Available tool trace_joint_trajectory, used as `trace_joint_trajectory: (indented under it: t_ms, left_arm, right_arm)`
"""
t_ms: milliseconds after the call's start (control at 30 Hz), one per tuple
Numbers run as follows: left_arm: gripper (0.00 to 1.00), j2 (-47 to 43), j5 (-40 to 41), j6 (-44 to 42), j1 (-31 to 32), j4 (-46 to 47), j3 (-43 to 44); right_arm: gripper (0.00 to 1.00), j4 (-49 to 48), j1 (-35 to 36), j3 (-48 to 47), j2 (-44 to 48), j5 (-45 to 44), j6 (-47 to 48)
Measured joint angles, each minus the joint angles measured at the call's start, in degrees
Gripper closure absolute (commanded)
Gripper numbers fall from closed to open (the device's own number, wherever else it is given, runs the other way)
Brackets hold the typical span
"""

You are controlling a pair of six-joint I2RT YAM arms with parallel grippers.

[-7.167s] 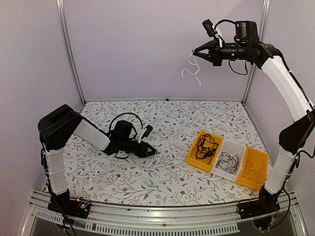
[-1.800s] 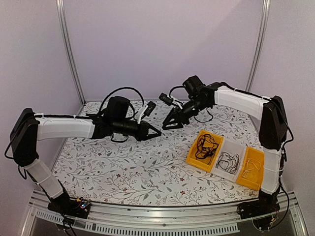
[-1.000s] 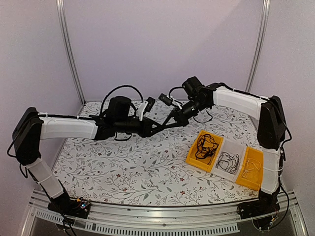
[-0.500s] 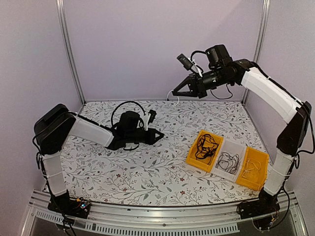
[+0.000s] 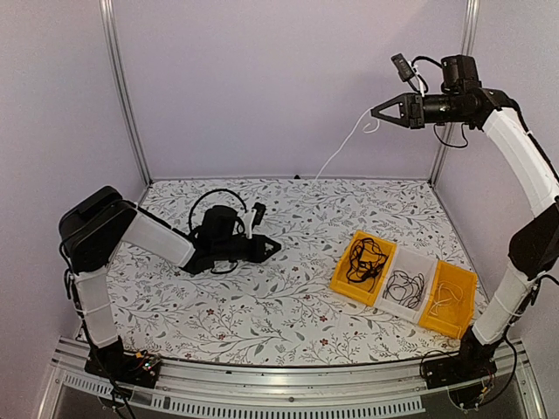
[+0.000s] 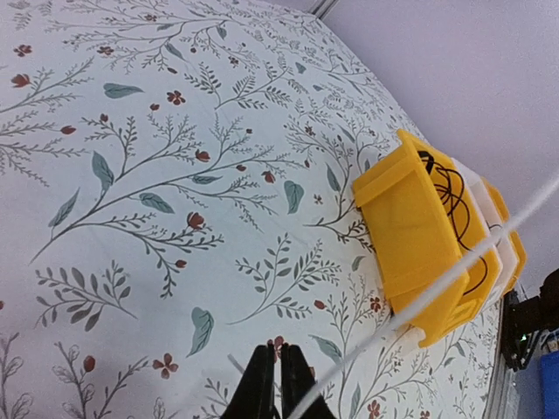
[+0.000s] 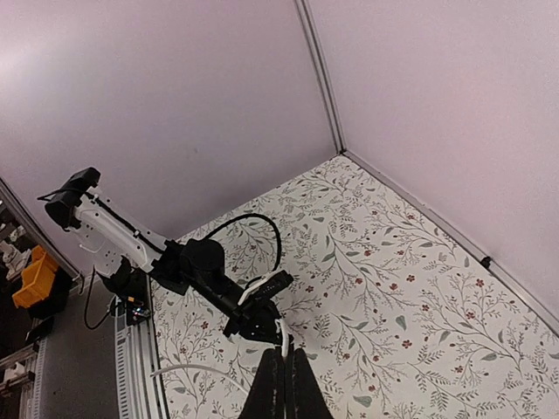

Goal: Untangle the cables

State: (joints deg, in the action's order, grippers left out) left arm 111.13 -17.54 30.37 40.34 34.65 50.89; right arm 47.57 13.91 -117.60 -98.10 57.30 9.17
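One white cable (image 5: 344, 148) runs taut through the air between my two grippers. My right gripper (image 5: 377, 113) is high at the back right, shut on the cable's upper end (image 7: 282, 334). My left gripper (image 5: 274, 246) is low over the table at centre left. In the left wrist view its jaws (image 6: 273, 351) stand almost shut, and the white cable (image 6: 437, 284) leaves from beside them toward the upper right. More cables, black ones, lie in the bins at the right. A black tangle (image 5: 364, 258) fills the left yellow bin.
Three bins stand in a row at the front right: a yellow bin (image 5: 342, 278), a white bin (image 5: 405, 305) with a black cord, and a second yellow bin (image 5: 460, 316) with a pale cord. Purple walls and metal posts (image 5: 122, 96) enclose the floral table.
The grippers met over mid-table a second ago, then the left shut and drew back low. The right gripper rose to the upper right, pulling the white cable straight.
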Motion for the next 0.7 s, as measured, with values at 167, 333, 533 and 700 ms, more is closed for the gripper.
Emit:
trace_joint_trajectory:
  t_ms: [167, 333, 533, 700]
  left_arm:
    - [0.78, 0.9, -0.2, 1.0, -1.9, -3.7, -0.3]
    - [0.75, 2.1, -0.2, 0.9, -2.3, -7.0, -0.3]
    - [0.72, 2.1, -0.6, -0.1, -2.4, -9.9, 0.7]
    - [0.71, 2.0, -1.2, -1.4, -2.4, -12.9, 3.0]
  right_arm:
    - [1.0, -0.5, -9.9, -0.2, 4.1, -0.7, -0.5]
    - [1.0, -2.2, -20.3, -1.1, 8.1, -1.0, -1.0]
    - [1.0, -1.4, -29.8, -0.6, 11.1, -1.1, 0.7]
    - [1.0, 2.3, -34.7, 2.8, 14.2, -1.7, 5.3]
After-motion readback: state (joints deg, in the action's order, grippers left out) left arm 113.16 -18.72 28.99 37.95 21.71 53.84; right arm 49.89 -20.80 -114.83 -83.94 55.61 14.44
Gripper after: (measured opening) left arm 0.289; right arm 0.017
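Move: The right hand holds the white cable high up. The right orange tray lies about 16 cm back, 23 cm to its right and some 41 cm below. At that same depth, the clear tray is roughly 9 cm back and 12 cm right, and the left orange tray about 3 cm back and 1 cm right. The left hand still pinches the cable's other end; from it the right orange tray lies some 46 cm right, 14 cm back and 5 cm lower. Rightward in a fast, level-ish sweep of some 23 cm, the right hand carries the pinched white cable out past the clear tray's line until it is sideways about level with the right orange tray, rising 6 cm overall and turning about 35 degrees clockwise. Meanwhile the left hand sinks about 4 cm, tips slightly down and partly opens, letting go of the cable. ##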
